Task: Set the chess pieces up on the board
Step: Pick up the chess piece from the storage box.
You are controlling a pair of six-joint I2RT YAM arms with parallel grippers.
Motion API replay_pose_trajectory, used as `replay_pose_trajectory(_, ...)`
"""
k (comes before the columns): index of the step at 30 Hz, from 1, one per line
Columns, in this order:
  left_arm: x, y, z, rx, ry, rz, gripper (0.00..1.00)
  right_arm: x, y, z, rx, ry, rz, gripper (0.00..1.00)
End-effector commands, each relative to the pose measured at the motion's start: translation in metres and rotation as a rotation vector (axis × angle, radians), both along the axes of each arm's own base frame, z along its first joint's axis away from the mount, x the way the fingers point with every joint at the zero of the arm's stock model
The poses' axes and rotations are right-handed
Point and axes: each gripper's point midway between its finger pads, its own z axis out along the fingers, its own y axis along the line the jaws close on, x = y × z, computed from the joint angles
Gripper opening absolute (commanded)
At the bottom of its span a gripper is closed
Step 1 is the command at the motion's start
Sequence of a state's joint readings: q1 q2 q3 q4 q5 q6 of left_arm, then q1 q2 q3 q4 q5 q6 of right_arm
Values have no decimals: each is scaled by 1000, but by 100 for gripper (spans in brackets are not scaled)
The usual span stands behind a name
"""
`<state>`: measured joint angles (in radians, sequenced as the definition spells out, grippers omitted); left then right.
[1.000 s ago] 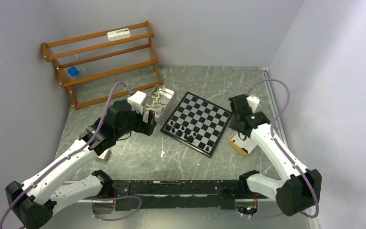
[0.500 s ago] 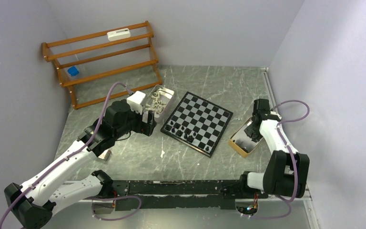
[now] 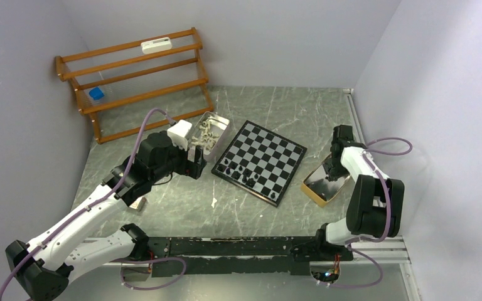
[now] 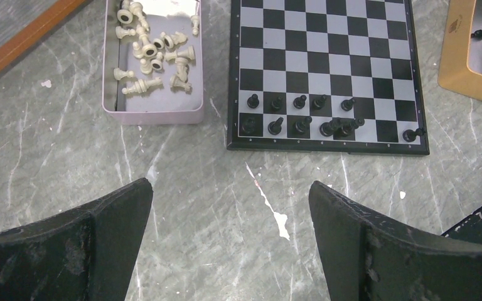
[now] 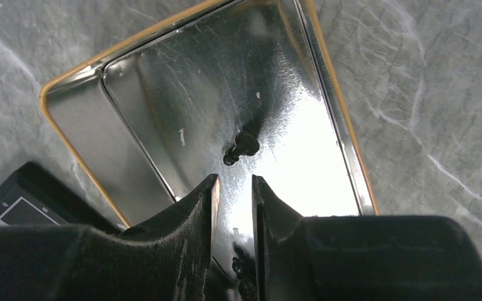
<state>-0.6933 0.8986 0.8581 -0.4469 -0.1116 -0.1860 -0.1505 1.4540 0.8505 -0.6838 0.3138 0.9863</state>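
The board (image 3: 260, 162) lies mid-table, with several black chess pieces (image 4: 301, 114) standing in its two nearest rows. Cream-white pieces (image 4: 154, 50) lie heaped in a pale tray (image 4: 150, 117) left of the board (image 4: 326, 69). My left gripper (image 4: 229, 188) hangs wide open over bare table in front of that tray, holding nothing. My right gripper (image 5: 234, 182) is low inside a yellow-rimmed metal tray (image 5: 69, 135), jaws a narrow gap apart and nothing between the tips. One black piece (image 5: 241, 146) lies on its side just beyond the fingertips.
A wooden slatted rack (image 3: 135, 81) stands at the back left, with a blue object (image 3: 96, 94) and a white item (image 3: 156, 44) on it. The yellow tray (image 3: 324, 183) sits right of the board, near the right wall. Walls close in the table.
My right arm has swung from beside the board's right edge down into the yellow tray, and its jaws have narrowed slightly. The left arm has not moved.
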Motion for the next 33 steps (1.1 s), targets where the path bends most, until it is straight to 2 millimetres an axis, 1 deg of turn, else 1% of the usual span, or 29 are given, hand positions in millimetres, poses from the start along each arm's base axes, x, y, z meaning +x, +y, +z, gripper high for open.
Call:
replay_pose_trajectory(1, 1, -1, 4, 6, -18, -10, 100, 9, -13, 1, -34, -32, -110, 29)
replay_pose_trajectory(5, 1, -1, 3, 10, -15, -8, 100, 14, -13, -4, -31, -22, -129, 29)
replay_pose_trajectory(10, 1, -1, 2, 14, -13, -7, 100, 15, -12, -14, -18, -9, -150, 29)
replay_pose_trajectory(20, 2, 1, 2, 18, -15, 3, 100, 17, -22, -25, -56, 10, -160, 27)
replay_pose_trajectory(23, 2, 0, 2, 18, -14, 2, 100, 16, -23, -27, -60, 16, -156, 22)
replay_pose_trajectory(28, 2, 0, 1, 20, -12, 3, 100, 14, -22, -27, -60, 12, -135, 11)
replay_pose_trajectory(30, 2, 0, 1, 20, -12, 2, 100, 15, -21, -26, -57, 3, -113, 7)
replay_pose_trajectory(32, 2, 0, 1, 21, -11, 2, 100, 17, -19, -21, -53, -12, -75, 0)
replay_pose_trajectory(33, 2, 0, 0, 20, -9, 1, 100, 16, -19, -18, -54, -13, -54, 0)
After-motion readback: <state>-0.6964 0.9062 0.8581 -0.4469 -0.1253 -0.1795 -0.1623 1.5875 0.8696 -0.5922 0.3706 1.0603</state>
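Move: The black chess piece to be picked lies on its side in the storage box, about 2 cm ahead of the right hand point, 2 cm to its right and 3 cm below. The storage box's middle is some 3 cm back and 3 cm left of that hand; the board's middle is about 3 cm ahead and 29 cm left. From the left hand the piece is roughly 54 cm right, 4 cm ahead and 20 cm below. Lower the right gripper about 2.5 cm towards the black piece in the storage box, its fingers still partly open, turning it a few degrees clockwise and edging forward. Near the bottom, stop sinking, shift on forward and right to about 2 cm each way in all, and shut the fingers almost fully, pinching the piece between the fingertips by its narrow part. ##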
